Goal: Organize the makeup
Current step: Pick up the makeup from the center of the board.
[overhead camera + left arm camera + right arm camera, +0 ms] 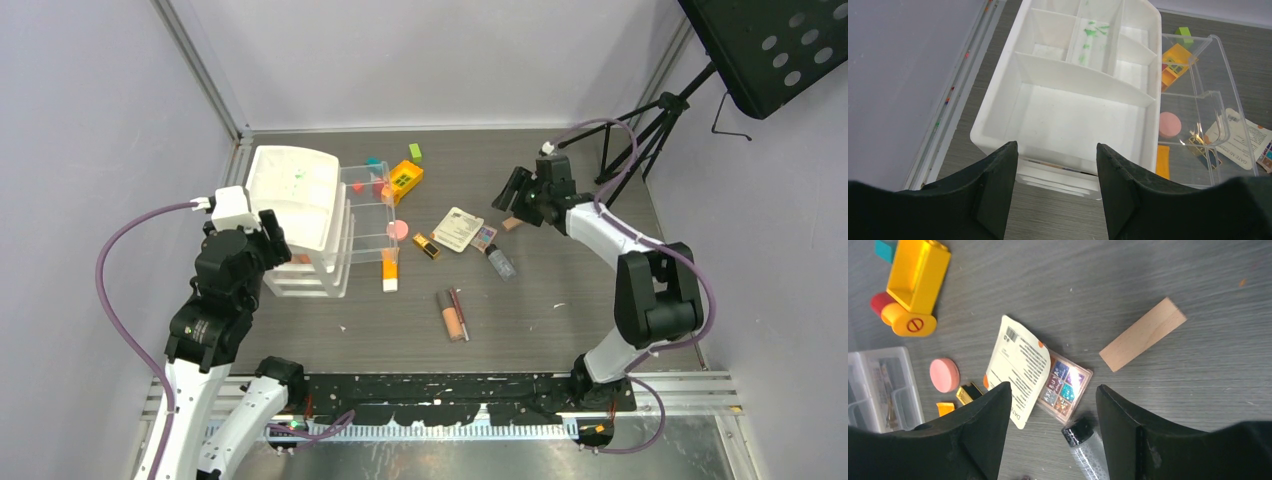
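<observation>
The makeup lies loose mid-table: a pink compact, an orange tube, a gold-black lipstick, a printed packet, a glitter eyeshadow palette, a clear black-capped tube, beige tubes and a red pencil. My right gripper hovers open above the palette and the clear tube, holding nothing. My left gripper is open at the near edge of the white organizer, with nothing between its fingers.
A clear drawer juts out to the right of the organizer. A yellow toy brick, a green block and a teal block sit behind it. A wooden block lies by the palette. A tripod stands back right.
</observation>
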Tool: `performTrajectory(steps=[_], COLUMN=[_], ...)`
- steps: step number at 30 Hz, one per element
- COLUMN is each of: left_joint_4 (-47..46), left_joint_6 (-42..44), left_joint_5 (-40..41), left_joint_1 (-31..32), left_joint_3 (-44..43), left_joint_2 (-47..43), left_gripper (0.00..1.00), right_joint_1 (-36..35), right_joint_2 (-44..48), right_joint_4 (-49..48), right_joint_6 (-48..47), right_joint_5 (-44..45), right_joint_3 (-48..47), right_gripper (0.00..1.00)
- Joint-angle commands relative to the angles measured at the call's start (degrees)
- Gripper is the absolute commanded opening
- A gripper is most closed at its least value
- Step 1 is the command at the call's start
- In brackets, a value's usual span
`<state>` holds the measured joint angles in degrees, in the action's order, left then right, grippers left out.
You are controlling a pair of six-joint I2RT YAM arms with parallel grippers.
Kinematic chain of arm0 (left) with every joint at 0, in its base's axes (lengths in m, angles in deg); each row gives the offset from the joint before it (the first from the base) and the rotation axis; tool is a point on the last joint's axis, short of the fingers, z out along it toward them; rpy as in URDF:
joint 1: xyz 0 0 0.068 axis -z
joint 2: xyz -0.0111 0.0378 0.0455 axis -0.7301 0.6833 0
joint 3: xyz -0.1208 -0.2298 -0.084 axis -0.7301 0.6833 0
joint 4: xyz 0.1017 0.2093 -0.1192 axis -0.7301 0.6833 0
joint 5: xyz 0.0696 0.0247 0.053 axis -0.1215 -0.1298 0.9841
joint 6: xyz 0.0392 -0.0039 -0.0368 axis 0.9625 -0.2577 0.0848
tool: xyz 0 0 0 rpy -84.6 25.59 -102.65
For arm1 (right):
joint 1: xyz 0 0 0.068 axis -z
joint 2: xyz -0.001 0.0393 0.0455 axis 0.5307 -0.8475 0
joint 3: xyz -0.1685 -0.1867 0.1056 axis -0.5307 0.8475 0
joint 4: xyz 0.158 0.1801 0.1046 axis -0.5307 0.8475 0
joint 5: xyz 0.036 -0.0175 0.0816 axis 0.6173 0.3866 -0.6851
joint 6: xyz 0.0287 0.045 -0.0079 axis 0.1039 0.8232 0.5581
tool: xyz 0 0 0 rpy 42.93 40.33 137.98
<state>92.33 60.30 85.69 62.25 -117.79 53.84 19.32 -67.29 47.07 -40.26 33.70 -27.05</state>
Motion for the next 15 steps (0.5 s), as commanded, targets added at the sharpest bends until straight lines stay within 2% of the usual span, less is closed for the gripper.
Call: performTrajectory(steps=[1,8,15], left_joint_4=[-2.01,-2.06,-2.17], left_joint_6=[-0.08,-0.06,-0.06], left_joint_5=[-0.19,-0.17,-0.03], left_joint_1=[-0.24,-0.23,-0.24], left_joint_3=[0.07,0.15,0.16], left_joint_2=[0.19,0.44,0.57], left_gripper=[0.61,0.6,0.61], right_joint_1=[0.09,1.28,1.23], right_joint_2=[-2.0,-8.18,-11.16], right_joint_4=[-8.4,-17.11,-21.15], right_joint_6=[2.17,7.04,9.28], right_joint_5=[-7.17,-13.05,-13.9], right_joint_3=[1.58,3.75,5.29], right_gripper=[0.68,0.66,0.64])
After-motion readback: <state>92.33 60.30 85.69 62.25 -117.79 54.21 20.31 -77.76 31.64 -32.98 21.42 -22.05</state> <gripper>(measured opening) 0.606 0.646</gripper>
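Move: The card, lying half over the eye palette, is about 9 cm to the right hand's left, 3 cm ahead and 11 cm below. The palette is some 5 cm left and 2 cm ahead; the wooden block lies about 6 cm ahead with no sideways offset, and the clear bottle roughly 3 cm back and 2 cm left, all similarly low. From the left hand, the card is about 18 cm ahead, 29 cm right and 30 cm below. Towards the card and palette, the right hand sinks some 5 cm and shifts 3 to 4 cm left, leaving the wooden block off to its right. On the way it rolls about 15 degrees, its left side rising so the fingertips swing left; the fingers stay wide open and hold nothing. ##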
